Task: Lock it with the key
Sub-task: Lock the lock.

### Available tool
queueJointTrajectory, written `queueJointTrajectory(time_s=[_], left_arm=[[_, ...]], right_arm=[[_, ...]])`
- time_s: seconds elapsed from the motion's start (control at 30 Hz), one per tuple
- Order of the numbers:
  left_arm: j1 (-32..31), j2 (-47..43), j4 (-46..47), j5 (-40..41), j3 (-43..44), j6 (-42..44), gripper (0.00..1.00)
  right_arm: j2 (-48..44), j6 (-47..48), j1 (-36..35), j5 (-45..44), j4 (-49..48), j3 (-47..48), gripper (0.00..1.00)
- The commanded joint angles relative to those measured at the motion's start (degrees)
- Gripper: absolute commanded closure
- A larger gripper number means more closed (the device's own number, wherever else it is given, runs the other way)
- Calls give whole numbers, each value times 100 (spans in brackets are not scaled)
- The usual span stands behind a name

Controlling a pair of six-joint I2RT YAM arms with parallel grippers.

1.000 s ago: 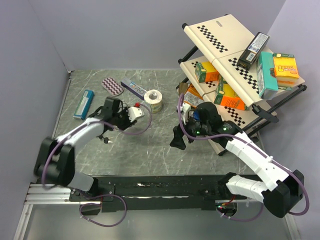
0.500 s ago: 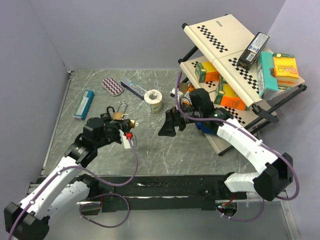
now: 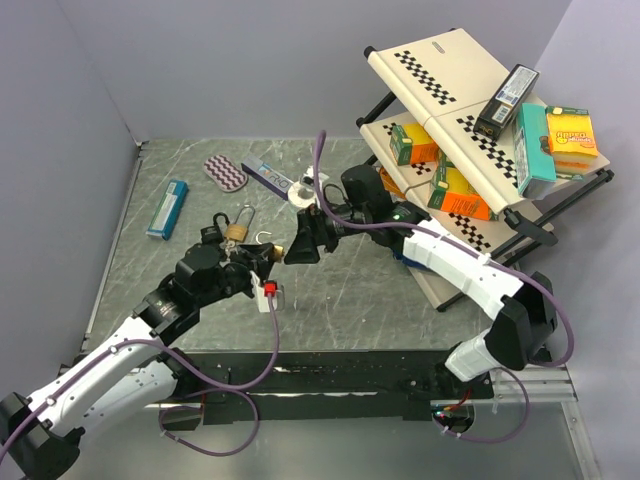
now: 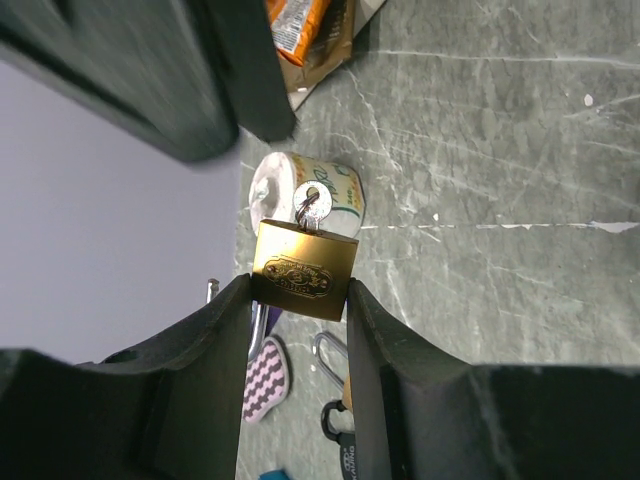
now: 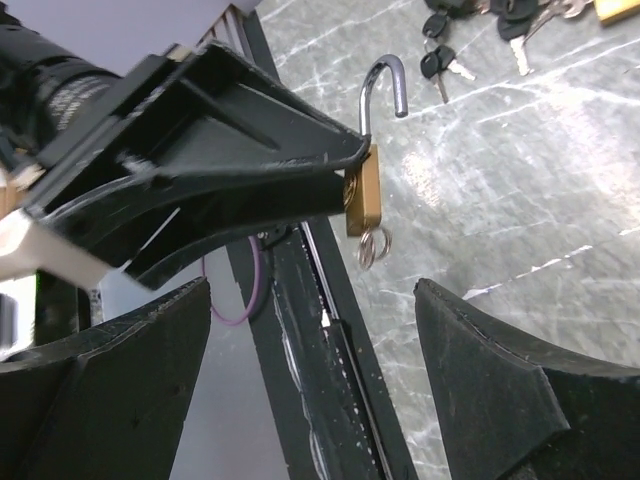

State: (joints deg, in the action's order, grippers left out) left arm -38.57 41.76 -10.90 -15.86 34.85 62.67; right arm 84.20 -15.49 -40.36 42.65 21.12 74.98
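My left gripper is shut on the body of a brass padlock, holding it above the table. Its silver shackle stands swung open. A key with a ring sticks out of the lock's bottom; in the right wrist view the ring hangs below the padlock. My right gripper is open, facing the lock and a little short of it, with nothing between its fingers. From above, the left gripper and the right gripper nearly meet at the table's middle.
A second brass padlock with a bunch of black keys lies on the table behind my left gripper. Behind that are a tape roll, a striped pad and a blue box. A tilted rack holding boxes stands at the right.
My right gripper has swung left across the table to the left gripper, its jaws narrowing slightly. The left arm has drawn back from the table and now holds the padlock up.
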Motion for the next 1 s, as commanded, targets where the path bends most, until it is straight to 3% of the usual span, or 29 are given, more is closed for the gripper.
queueJointTrajectory(time_s=[0.0, 0.3, 0.6, 0.8, 0.97], left_arm=[[-160, -141, 448, 144, 303, 17, 99], [-344, -150, 465, 188, 408, 43, 99], [-467, -177, 492, 223, 417, 61, 99], [-485, -177, 465, 320, 391, 78, 99], [-494, -221, 510, 346, 347, 52, 99]], right_arm=[[184, -182, -95, -11, -398, 210, 13], [571, -323, -121, 129, -574, 509, 25], [676, -464, -148, 428, -759, 518, 57], [711, -552, -148, 595, -803, 491, 57], [755, -561, -148, 648, -786, 526, 72]])
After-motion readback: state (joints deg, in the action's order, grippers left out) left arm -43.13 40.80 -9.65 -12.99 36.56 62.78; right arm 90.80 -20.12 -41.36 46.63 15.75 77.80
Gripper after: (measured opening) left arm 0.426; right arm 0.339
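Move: The key sticks out of the small brass lock held in the left fingertips. It lies about 4 cm to the right gripper's left, level fore and aft and about 1 cm lower. From the right gripper, the paper roll stands some 17 cm ahead, 4 cm left and 18 cm below; the big padlock lies about 14 cm ahead, 14 cm left and 22 cm below. From the left gripper, the key is 1 cm ahead, 3 cm right, at its height. Bring the right gripper about 3 cm left to the key end of the lock, dipping nearly 2 cm at first and coming most of the way back up, while its wide fingers close to about a third open around the key. Keep the left grip on the lock body and raise it some 2.5 cm, easing slightly right towards the right fingers. ##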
